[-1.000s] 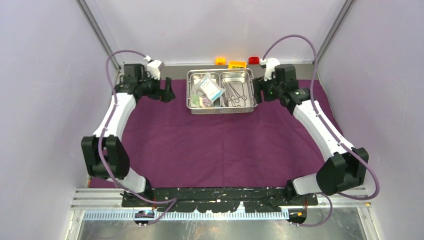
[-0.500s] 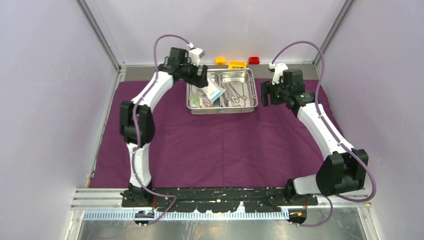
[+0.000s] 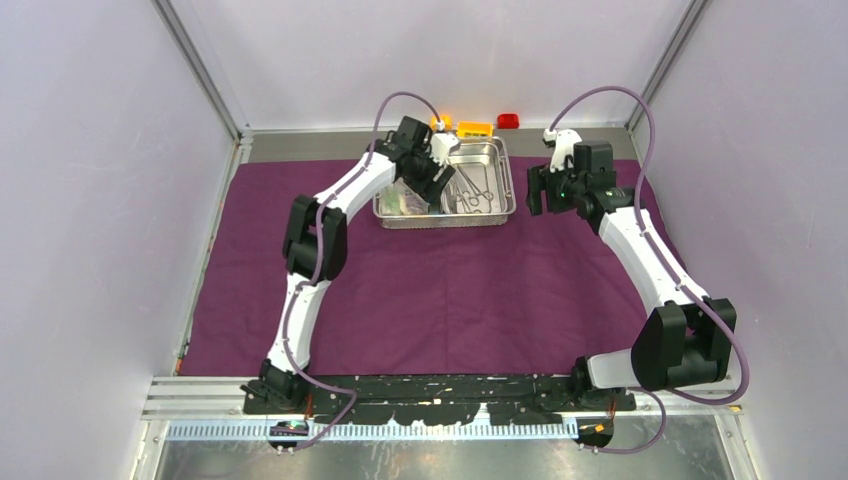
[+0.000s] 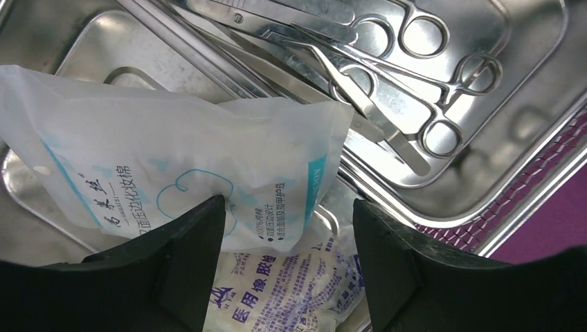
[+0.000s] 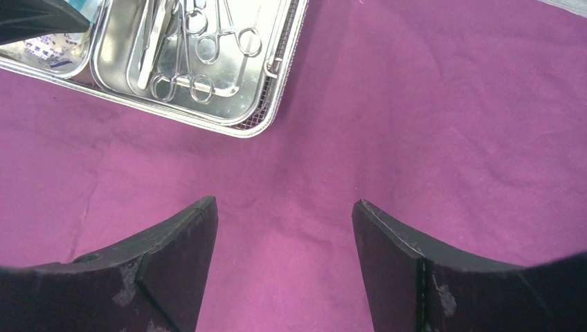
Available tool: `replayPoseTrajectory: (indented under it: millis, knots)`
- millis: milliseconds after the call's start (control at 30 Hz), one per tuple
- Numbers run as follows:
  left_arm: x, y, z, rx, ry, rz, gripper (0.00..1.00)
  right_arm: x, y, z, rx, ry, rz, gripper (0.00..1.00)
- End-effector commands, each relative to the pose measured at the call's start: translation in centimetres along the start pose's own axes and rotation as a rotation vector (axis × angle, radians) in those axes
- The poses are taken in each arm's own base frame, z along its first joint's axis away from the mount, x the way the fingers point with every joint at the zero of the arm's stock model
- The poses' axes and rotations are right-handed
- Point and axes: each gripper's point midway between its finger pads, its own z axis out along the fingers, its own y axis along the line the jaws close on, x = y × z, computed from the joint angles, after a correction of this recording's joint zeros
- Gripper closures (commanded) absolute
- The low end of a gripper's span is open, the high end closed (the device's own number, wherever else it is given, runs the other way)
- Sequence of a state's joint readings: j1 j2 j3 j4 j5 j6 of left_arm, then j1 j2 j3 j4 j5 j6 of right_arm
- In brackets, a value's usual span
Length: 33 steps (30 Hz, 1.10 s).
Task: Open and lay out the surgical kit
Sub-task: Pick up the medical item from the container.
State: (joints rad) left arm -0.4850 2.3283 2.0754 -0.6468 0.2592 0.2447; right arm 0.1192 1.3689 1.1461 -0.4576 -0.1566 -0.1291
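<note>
The steel tray [image 3: 508,186] stands at the back of the purple cloth [image 3: 430,290]. Scissors and clamps [image 4: 408,76] lie in its right compartment. A white packet with blue print [image 4: 173,162] rests on a packet with purple print [image 4: 284,294] in the left compartment. My left gripper [image 4: 287,207] is open just above these packets, its fingers [image 4: 187,252] either side of the upper packet's near corner, holding nothing. My right gripper [image 5: 284,204] hangs open over bare cloth, just right of the tray [image 5: 266,114].
An orange brick [image 3: 474,128] and a red brick [image 3: 508,120] sit on the grey strip behind the tray, with a yellow one partly hidden by my left arm [image 3: 350,185]. Pale walls close in the left, back and right sides.
My left arm has swung from the left of the tray to over its left compartment, and its jaws have narrowed somewhat. The right gripper has drifted slightly right, away from the tray.
</note>
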Motion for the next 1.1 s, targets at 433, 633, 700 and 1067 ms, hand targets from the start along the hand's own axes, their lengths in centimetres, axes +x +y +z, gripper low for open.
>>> replayPoseTrajectory:
  millis: [433, 633, 700, 1067]
  knots:
    - [-1.1, 0.9, 0.4, -0.097, 0.021, 0.105, 0.69, -1.7, 0.3, -1.0, -0.034, -0.073, -0.027, 0.24]
    - [-2.5, 0.3, -1.1, -0.066, 0.000, 0.135, 0.88, -1.4, 0.3, -0.7, -0.040, -0.061, -0.027, 0.24]
    - [-3.3, -0.2, -2.1, -0.051, -0.009, 0.149, 0.92, -1.3, 0.4, -0.6, -0.045, -0.058, -0.026, 0.24]
    - [-5.8, -2.9, -10.2, -0.115, 0.033, 0.457, 1.00, -1.6, -0.1, -0.9, -0.016, -0.069, -0.026, 0.25]
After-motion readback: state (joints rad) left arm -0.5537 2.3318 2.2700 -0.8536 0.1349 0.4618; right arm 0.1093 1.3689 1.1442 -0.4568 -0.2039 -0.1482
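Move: The white medical packet lies in the tray's left compartment, its middle about 4 cm ahead of my open left hand, 2 cm to its left and some 2 cm lower; its near end is already close to my fingers. The tweezers lie level with my left hand, 4 cm to its right; the scissors are 8 cm right and 1 cm ahead. The purple-printed packet sits 4 cm left and 3 cm back. From my right hand the white packet is about 22 cm left and 8 cm ahead. I ease my left hand forward about 1 cm, dipping slightly, while the fingers close from well open and pinch the near, right-hand end of the white packet. Keeping that grip, I raise it some 5 cm out of the tray, drawing back about 2 cm towards the end as the wrist tilts and turns a little clockwise, roughly 15 degrees in all. ##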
